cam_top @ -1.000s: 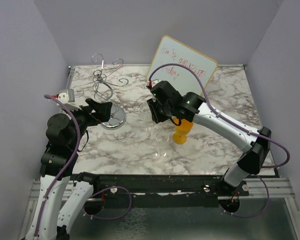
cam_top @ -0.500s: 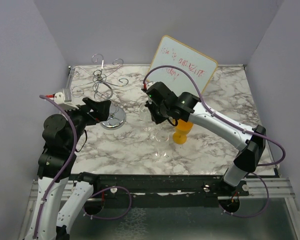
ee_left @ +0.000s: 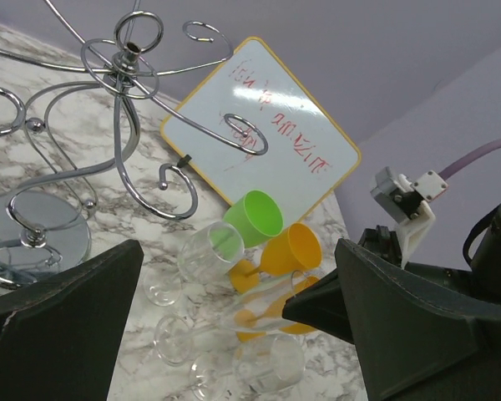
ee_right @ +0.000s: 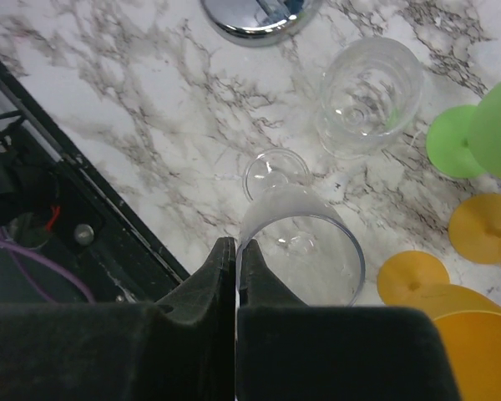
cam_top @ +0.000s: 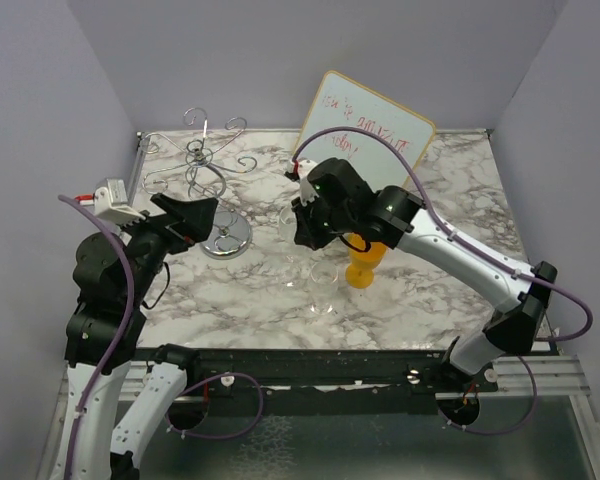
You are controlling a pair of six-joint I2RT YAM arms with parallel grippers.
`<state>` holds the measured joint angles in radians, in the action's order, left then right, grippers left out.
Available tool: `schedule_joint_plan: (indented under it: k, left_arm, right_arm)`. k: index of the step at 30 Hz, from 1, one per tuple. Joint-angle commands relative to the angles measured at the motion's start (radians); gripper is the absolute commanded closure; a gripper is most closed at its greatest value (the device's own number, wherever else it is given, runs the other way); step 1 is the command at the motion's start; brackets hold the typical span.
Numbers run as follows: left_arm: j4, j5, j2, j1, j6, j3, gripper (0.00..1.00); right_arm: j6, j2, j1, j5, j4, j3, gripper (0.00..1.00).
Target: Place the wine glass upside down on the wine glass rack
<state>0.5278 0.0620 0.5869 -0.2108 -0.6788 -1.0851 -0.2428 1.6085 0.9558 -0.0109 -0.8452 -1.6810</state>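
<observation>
My right gripper [cam_top: 302, 228] is shut on the rim of a clear wine glass [ee_right: 302, 251], one finger inside the bowl and one outside. The glass [ee_left: 255, 316] leans over, its foot [ee_right: 275, 174] down near the marble; whether the foot touches I cannot tell. The wine glass rack [cam_top: 202, 165] stands at the back left, a silver wire stand with curled arms [ee_left: 121, 100] on a round shiny base [cam_top: 226, 237]. My left gripper [cam_top: 193, 215] hovers open beside the rack's base, its wide-spread fingers [ee_left: 58, 317] holding nothing.
Two more clear glasses [ee_right: 369, 92] [ee_left: 271, 363] stand close to the held one. A green cup [ee_left: 255, 219] and an orange cup [cam_top: 364, 262] are right beside them. A whiteboard [cam_top: 365, 135] leans at the back. The table's black front rail [ee_right: 75, 217] is near.
My right gripper has shut on the wine glass rim, having been partly open a second ago. My left arm has risen a little, still open.
</observation>
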Motion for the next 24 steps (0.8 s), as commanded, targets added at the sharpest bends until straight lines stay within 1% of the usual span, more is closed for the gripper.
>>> schedule_joint_plan:
  k: [1,7,11,14,20,22,24]
  left_arm:
    - [0.046,0.028,-0.027,0.004,-0.095,-0.020,0.01]
    - [0.114,0.022,-0.038,0.004,-0.241,-0.052,0.01]
    - [0.165,0.025,-0.046,0.004,-0.359,-0.070,0.01]
    - [0.175,0.031,-0.064,0.003,-0.433,-0.058,0.01]
    - [0.202,0.005,-0.118,0.004,-0.599,0.052,0.01]
    - [0.203,-0.009,-0.137,0.004,-0.655,0.098,0.05]
    - [0.222,-0.039,-0.153,0.004,-0.702,0.137,0.07]
  right_arm:
    - [-0.021,-0.097,0.009,-0.116,0.169,0.051,0.99]
    - [-0.093,-0.244,0.009,-0.119,0.511,0.231,1.00]
    - [-0.107,-0.317,0.009,-0.108,0.713,0.342,0.99]
    - [-0.118,-0.353,0.008,-0.133,0.880,0.432,0.99]
    - [-0.174,-0.379,0.010,-0.202,1.148,0.579,0.99]
    - [-0.182,-0.386,0.019,-0.192,1.232,0.627,0.99]
    - [-0.167,-0.381,0.038,-0.156,1.271,0.650,1.00]
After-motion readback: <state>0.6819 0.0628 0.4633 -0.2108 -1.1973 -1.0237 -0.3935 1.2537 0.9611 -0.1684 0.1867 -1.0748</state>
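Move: The left hand, open and empty, has the held wine glass about 18 cm to its right, nearly level forward and some 22 cm lower; the rack stands about 13 cm ahead and 2 cm left of the hand. From the right hand, the left gripper it turns towards is roughly 20 cm left and 14 cm above. One clear glass stands 8 cm ahead and 3 cm left of the right hand, another 5 cm back and 4 cm right. Still pinching the clear glass by its bowl wall at the rim, the right hand lifts it about 9 cm, easing slightly left and back, and rolls some 45 degrees left side up so the foot swings out towards the left gripper. The left hand stays wide open, draws back about 3 cm, dips at the end, and turns its left side down some 25 degrees while tipping downward. ##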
